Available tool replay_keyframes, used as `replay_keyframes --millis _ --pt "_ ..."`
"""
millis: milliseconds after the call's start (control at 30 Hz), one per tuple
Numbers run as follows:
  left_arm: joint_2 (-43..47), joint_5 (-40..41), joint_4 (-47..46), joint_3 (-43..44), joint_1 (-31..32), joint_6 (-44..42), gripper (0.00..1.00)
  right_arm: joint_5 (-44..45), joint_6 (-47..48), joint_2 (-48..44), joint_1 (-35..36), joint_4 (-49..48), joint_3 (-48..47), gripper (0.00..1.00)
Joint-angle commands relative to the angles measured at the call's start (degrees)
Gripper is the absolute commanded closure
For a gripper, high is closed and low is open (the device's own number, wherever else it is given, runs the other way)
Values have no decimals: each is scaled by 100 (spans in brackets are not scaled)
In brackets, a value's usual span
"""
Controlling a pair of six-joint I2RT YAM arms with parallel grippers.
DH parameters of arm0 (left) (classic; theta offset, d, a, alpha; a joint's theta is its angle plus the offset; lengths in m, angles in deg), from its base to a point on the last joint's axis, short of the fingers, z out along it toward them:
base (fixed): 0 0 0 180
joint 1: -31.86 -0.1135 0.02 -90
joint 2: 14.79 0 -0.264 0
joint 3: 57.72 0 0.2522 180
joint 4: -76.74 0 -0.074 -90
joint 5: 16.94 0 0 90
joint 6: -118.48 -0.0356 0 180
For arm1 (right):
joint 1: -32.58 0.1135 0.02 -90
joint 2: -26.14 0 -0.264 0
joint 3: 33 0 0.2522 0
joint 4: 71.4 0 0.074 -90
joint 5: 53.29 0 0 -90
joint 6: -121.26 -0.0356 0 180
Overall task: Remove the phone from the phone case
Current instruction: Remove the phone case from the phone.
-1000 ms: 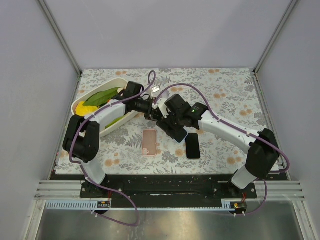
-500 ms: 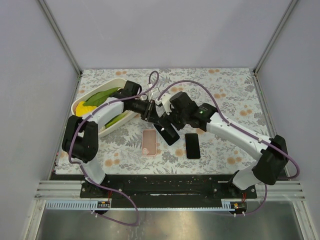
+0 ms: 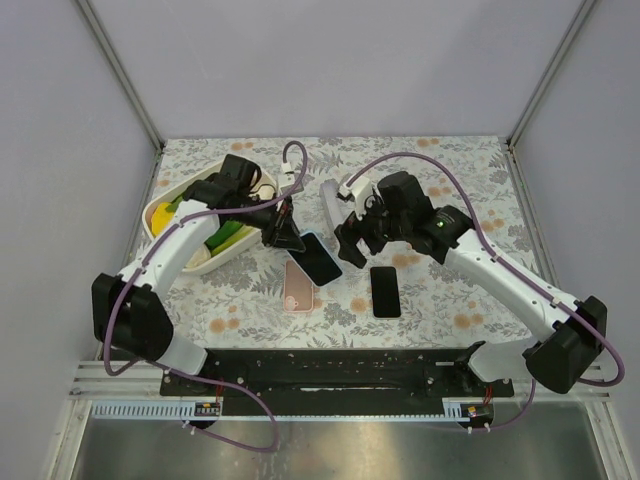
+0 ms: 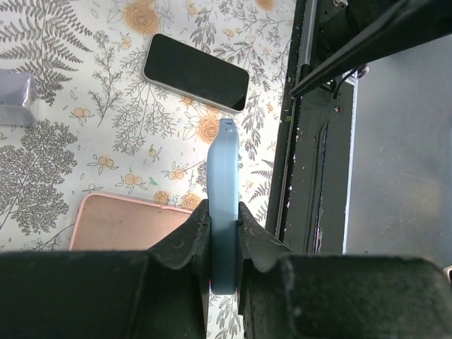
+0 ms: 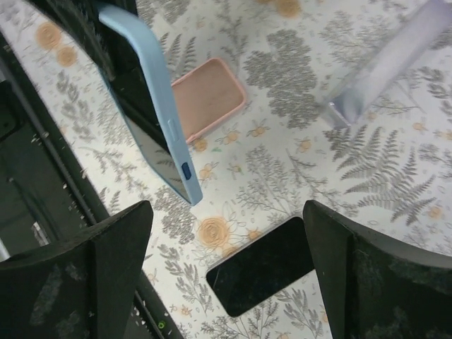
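Note:
My left gripper point(image 4: 224, 212) is shut on a light blue phone case point(image 4: 224, 176), seen edge-on and held off the table. In the top view that case point(image 3: 320, 258) hangs tilted from the left gripper point(image 3: 296, 243), above the table's middle. The right wrist view shows a dark glossy phone face point(image 5: 141, 138) still set in the blue case point(image 5: 152, 85). My right gripper point(image 5: 226, 219) is open with nothing between its fingers. It hovers to the right of the case point(image 3: 352, 238), apart from it.
A bare black phone point(image 3: 386, 291) lies flat on the flowered table point(image 3: 450, 180), under the right gripper. A pink case point(image 3: 298, 285) lies beside it. A pale clear piece point(image 3: 330, 205) rests farther back. A white basket point(image 3: 200, 215) with green and yellow items stands at the left.
The right gripper has opened wide and drawn back to the right, off the blue case. The left arm has swung the case to the left, over the pink case.

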Motion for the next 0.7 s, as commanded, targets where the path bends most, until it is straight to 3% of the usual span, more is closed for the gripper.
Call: replay_keyframes --millis 0,300,467,667 --pt "519 -307 56 254 -6 -384 100 -1356 307 -248 -107 -354 272 4" --pt "924 -517 -312 176 -67 98 100 -2025 668 -178 -160 -600 606 4" --pt "1266 -685 -1612 -342 -155 1204 100 -2008 510 -134 -195 -1004 869 4" --pt "1767 -825 -3473 -1036 -287 2759 100 -2754 -95 -151 -625 -1750 1159 6"
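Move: The phone in its blue case is clamped in the left hand, its middle about 5 cm right, 3 back and 4 below that hand. From the open right hand the phone's middle lies some 9 cm left, 2 back and 8 below, with its free end nearer. On the table roughly 19 cm below the right hand, the pink case is about 15 cm left and 2 ahead, the bare black phone some 9 cm right and level. The left hand keeps its pinch on the blue-cased phone and carries it up about 5.5 cm, drifting slightly back and swinging its fingertips some 10 degrees upward, so the free end comes up to the other hand. Meanwhile the right hand, fingers staying wide open, draws back nearly 4 cm before easing slightly forward, sinks 3 cm, edges left and turns about 15 degrees counter-clockwise, bringing its open jaws around the phone's free right-hand end without closing on it. ##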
